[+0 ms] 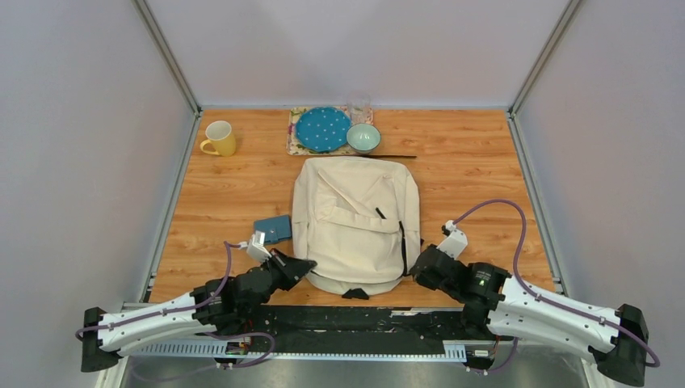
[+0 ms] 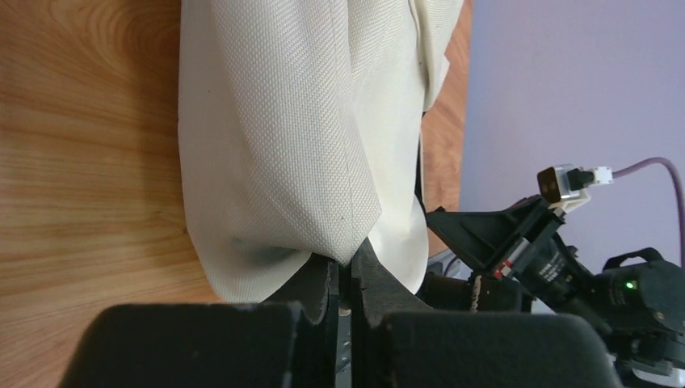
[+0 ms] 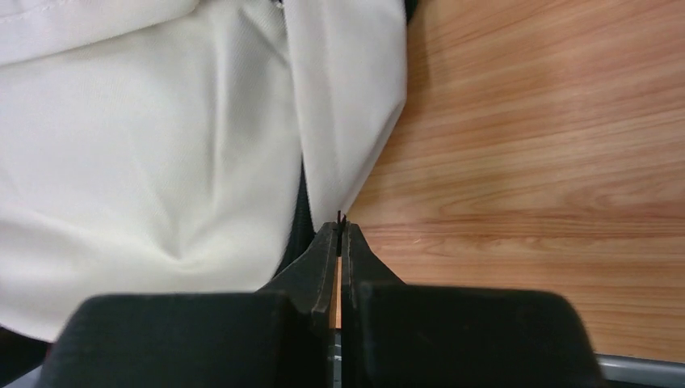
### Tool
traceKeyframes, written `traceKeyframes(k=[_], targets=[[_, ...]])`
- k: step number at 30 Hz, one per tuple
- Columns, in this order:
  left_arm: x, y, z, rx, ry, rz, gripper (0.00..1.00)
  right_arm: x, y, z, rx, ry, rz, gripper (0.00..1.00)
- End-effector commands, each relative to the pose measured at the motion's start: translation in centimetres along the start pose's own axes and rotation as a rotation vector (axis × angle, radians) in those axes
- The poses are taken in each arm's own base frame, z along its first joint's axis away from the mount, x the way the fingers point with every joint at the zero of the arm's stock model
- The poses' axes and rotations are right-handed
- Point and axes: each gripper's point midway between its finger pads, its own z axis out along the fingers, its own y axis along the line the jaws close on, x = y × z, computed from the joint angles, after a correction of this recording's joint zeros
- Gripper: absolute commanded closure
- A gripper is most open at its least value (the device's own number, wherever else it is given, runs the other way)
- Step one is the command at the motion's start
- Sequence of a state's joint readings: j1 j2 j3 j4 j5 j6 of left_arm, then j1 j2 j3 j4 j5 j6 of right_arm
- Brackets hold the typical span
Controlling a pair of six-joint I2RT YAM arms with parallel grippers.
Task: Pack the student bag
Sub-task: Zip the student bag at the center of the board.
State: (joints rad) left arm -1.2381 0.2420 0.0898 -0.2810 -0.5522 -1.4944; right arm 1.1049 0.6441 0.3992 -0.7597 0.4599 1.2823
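Note:
The student bag (image 1: 355, 222), a cream backpack with black zippers, lies flat in the middle of the table. My left gripper (image 1: 307, 267) is at its near left corner. In the left wrist view it (image 2: 349, 263) is shut on a fold of the bag's cream fabric (image 2: 283, 145). My right gripper (image 1: 416, 271) sits at the bag's near right corner, by the black side zipper. In the right wrist view it (image 3: 340, 226) is shut, with a thin black sliver from the bag's edge (image 3: 347, 121) pinched at the tips.
A teal flat object (image 1: 272, 229) lies against the bag's left side. At the back stand a yellow mug (image 1: 220, 138), a blue dotted plate (image 1: 323, 128) on a placemat, a pale bowl (image 1: 363, 137) and a clear glass (image 1: 359, 107). A thin black stick (image 1: 388, 156) lies behind the bag.

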Motion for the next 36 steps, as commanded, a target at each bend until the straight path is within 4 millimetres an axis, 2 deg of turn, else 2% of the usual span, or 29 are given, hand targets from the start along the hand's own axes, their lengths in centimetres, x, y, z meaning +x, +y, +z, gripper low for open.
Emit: traceKeyframes(k=[1, 4, 5, 6, 8, 9, 10, 11, 13, 14, 15, 17, 18, 20, 21, 22, 26, 27, 30, 33, 36], targets=[[-1.7, 6.7, -0.8, -0.226, -0.069, 0.149, 1.00, -2.1, -2.4, 0.1, 0.099, -0.075, -0.059, 1.00], [-1.8, 6.0, -1.1, -0.209, -0.052, 0.220, 1.00, -2.8, -2.2, -0.1, 0.097, -0.088, -0.051, 1.00], [-1.5, 5.7, -1.2, -0.199, -0.031, 0.250, 0.91, -2.8, -1.7, -0.1, 0.076, -0.087, -0.056, 1.00], [-1.6, 4.6, -1.4, -0.177, -0.017, 0.275, 0.61, -2.9, -1.2, -0.2, 0.057, -0.086, -0.057, 1.00], [-1.1, 4.2, -1.6, -0.185, 0.041, 0.411, 0.43, -2.8, -0.1, -0.3, 0.009, -0.074, -0.062, 1.00], [-1.4, 2.2, -1.9, -0.164, 0.048, 0.443, 0.30, -2.9, 0.3, -0.4, -0.006, -0.073, -0.061, 1.00], [-1.4, 3.0, -2.1, -0.229, 0.088, 0.563, 0.28, -2.9, 0.5, -0.5, -0.016, -0.071, -0.063, 1.00], [-1.7, 0.2, -2.5, -0.201, 0.105, 0.593, 0.24, -3.0, 0.9, -0.6, -0.028, -0.069, -0.061, 1.00], [-2.0, 0.5, -2.6, -0.300, 0.155, 0.765, 0.24, -3.1, 1.3, -0.8, -0.042, -0.069, -0.069, 1.00], [-2.5, -2.3, -2.7, -0.268, 0.140, 0.787, 0.23, -3.2, 1.6, -1.0, -0.054, -0.067, -0.071, 1.00], [-1.9, -2.7, -2.5, -0.270, 0.167, 0.883, 0.23, -3.1, 1.7, -1.1, -0.060, -0.063, -0.076, 1.00], [-1.8, -6.2, -2.1, -0.194, 0.136, 0.931, 0.23, -3.1, 2.1, -1.3, -0.075, -0.056, -0.074, 1.00], [-1.3, -6.9, -1.6, -0.166, 0.155, 1.006, 0.23, -3.1, 2.2, -1.3, -0.082, -0.054, -0.078, 1.00], [1.1, -10.0, -1.0, -0.021, 0.212, 1.011, 0.22, -3.0, 2.4, -1.3, -0.090, -0.047, -0.072, 1.00], [2.1, -10.3, -0.6, 0.016, 0.249, 1.061, 0.21, -2.9, 2.4, -1.4, -0.089, -0.045, -0.071, 1.00], [3.9, -11.7, -0.4, 0.112, 0.297, 1.053, 0.21, -2.9, 2.3, -1.4, -0.086, -0.044, -0.068, 1.00], [8.2, -12.5, 0.6, 0.232, 0.421, 1.172, 0.21, -2.9, 2.6, -1.6, -0.102, -0.040, -0.060, 1.00], [9.1, -11.8, 1.3, 0.230, 0.448, 1.228, 0.20, -3.0, 2.8, -1.8, -0.113, -0.043, -0.057, 1.00], [12.0, -12.6, 2.1, 0.321, 0.494, 1.280, 0.20, -3.2, 3.1, -2.1, -0.132, -0.045, -0.049, 1.00], [13.9, -12.9, 2.9, 0.381, 0.505, 1.310, 0.20, -3.3, 3.2, -2.2, -0.143, -0.049, -0.043, 1.00], [14.9, -13.0, 3.5, 0.420, 0.502, 1.304, 0.19, -3.3, 3.4, -2.4, -0.156, -0.047, -0.028, 1.00]])
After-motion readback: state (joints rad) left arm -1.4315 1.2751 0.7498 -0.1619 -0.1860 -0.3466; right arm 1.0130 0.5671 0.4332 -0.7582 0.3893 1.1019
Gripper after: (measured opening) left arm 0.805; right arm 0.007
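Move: The left hand's shut fingers pinch the bag's near left corner. The black tab on the bag's near edge lies about 10 cm to its right, 8 cm back and 8 cm lower; the zip end at the near right corner is some 21 cm right and 3 cm back, and the wallet 10 cm left and 8 cm ahead. From the right hand, shut by that zip end, the tab lies about 13 cm left and 4 cm back. Left hand releases the bag's corner, then swings clockwise about 14 cm right, 6 back, to over the black tab. ##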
